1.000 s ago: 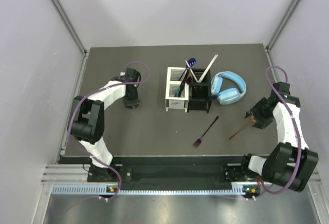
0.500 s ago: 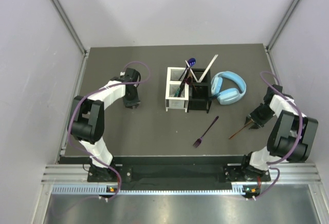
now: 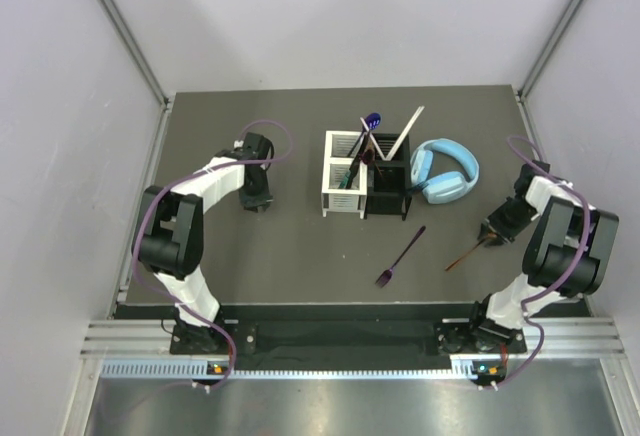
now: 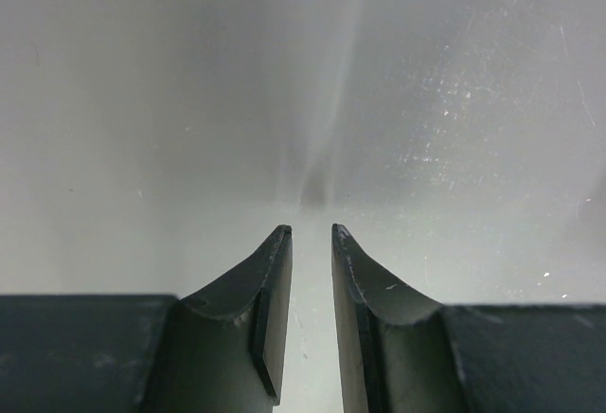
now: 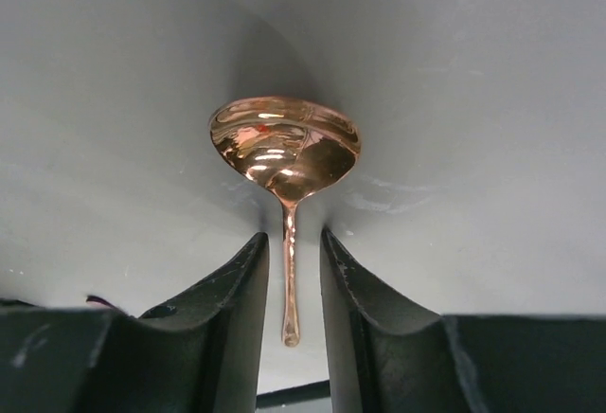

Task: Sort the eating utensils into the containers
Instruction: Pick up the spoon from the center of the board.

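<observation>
A copper-brown spoon [image 3: 465,254] lies on the dark table at the right. My right gripper [image 3: 497,228] stands over its far end. In the right wrist view the spoon [image 5: 284,143] has its bowl just beyond the fingertips and its thin handle runs between the jaws of the right gripper [image 5: 292,235], with a sliver of gap on each side. A purple fork [image 3: 402,255] lies at centre. The white container [image 3: 326,171] and the black container [image 3: 388,206] stand side by side, holding a blue spoon [image 3: 371,119] and a pale stick [image 3: 410,128]. My left gripper [image 3: 258,206], seen also in the left wrist view [image 4: 311,231], is narrowly open and empty.
Light-blue headphones [image 3: 445,171] lie just right of the black container, between it and my right arm. The enclosure's grey walls stand close on both sides of the table.
My right arm has folded in closer to its base while the gripper stayed at the spoon's end. Its jaws have narrowed around the handle. The left arm has not moved.
</observation>
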Controlling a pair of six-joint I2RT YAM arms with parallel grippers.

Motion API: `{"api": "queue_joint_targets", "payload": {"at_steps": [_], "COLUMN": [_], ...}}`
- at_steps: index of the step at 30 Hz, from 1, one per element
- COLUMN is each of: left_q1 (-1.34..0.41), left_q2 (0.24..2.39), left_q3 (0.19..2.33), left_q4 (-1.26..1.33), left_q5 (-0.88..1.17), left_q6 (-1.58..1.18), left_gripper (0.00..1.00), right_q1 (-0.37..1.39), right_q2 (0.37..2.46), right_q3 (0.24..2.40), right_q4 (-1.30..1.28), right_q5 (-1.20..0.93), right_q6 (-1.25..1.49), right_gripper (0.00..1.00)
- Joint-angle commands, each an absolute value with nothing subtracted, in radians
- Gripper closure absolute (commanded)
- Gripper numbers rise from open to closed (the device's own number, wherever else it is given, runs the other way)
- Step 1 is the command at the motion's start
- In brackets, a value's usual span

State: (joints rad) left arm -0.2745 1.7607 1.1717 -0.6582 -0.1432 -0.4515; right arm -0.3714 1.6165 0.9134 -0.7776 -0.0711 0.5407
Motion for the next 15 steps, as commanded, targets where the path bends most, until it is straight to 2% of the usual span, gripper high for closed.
{"api": "queue_joint_targets", "payload": {"at_steps": [1,2,3,15], "left_q1": [-0.267,-0.267,-0.267,-0.264], "left_q2": [1.769,1.772,1.773,1.787], "left_q3": [1.180,1.180,1.181,1.197], "left_q4": [-0.649,-0.649,-0.653,-0.661], "left_q5": [-0.155,-0.155,-0.156,-0.155], "left_q6": [-0.457,-0.456,-0.456,-0.459], "left_gripper": [0.71,0.71,0.71,0.71], "right_q1": [-0.405,-0.405,-0.410,-0.400], "right_q2": [1.667,1.674,1.681,1.631], "right_q3": [0.937,0.934,0.934,0.951], "right_q4": [-0.730,-0.729,-0.730,-0.741], "right_q5": [-0.052,-0.055,-0.057,-0.083], "right_q6": [0.512,0.509,0.505,0.439], "right_gripper": [0.77,0.93,0.99,1.00]}}
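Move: The spoon lies flat on the board, its handle running between the right hand's open fingertips just below the bowl; its middle is roughly 4 cm back, 4 cm left and 1 cm below that hand. From the right hand, the purple fork lies about 23 cm left and 6 cm back, the headphones some 12 cm left and 18 cm ahead, the black container 28 cm left and 16 cm ahead. From the left hand the spoon is about 60 cm right and 12 cm back. The right fingers pinch the spoon's handle just behind the bowl, closing from about a third open to almost fully shut around the thin metal. Pointing nearly straight down, the hand stays low over the board, easing back and to the right by only about 0.5 cm; it does not lift. ##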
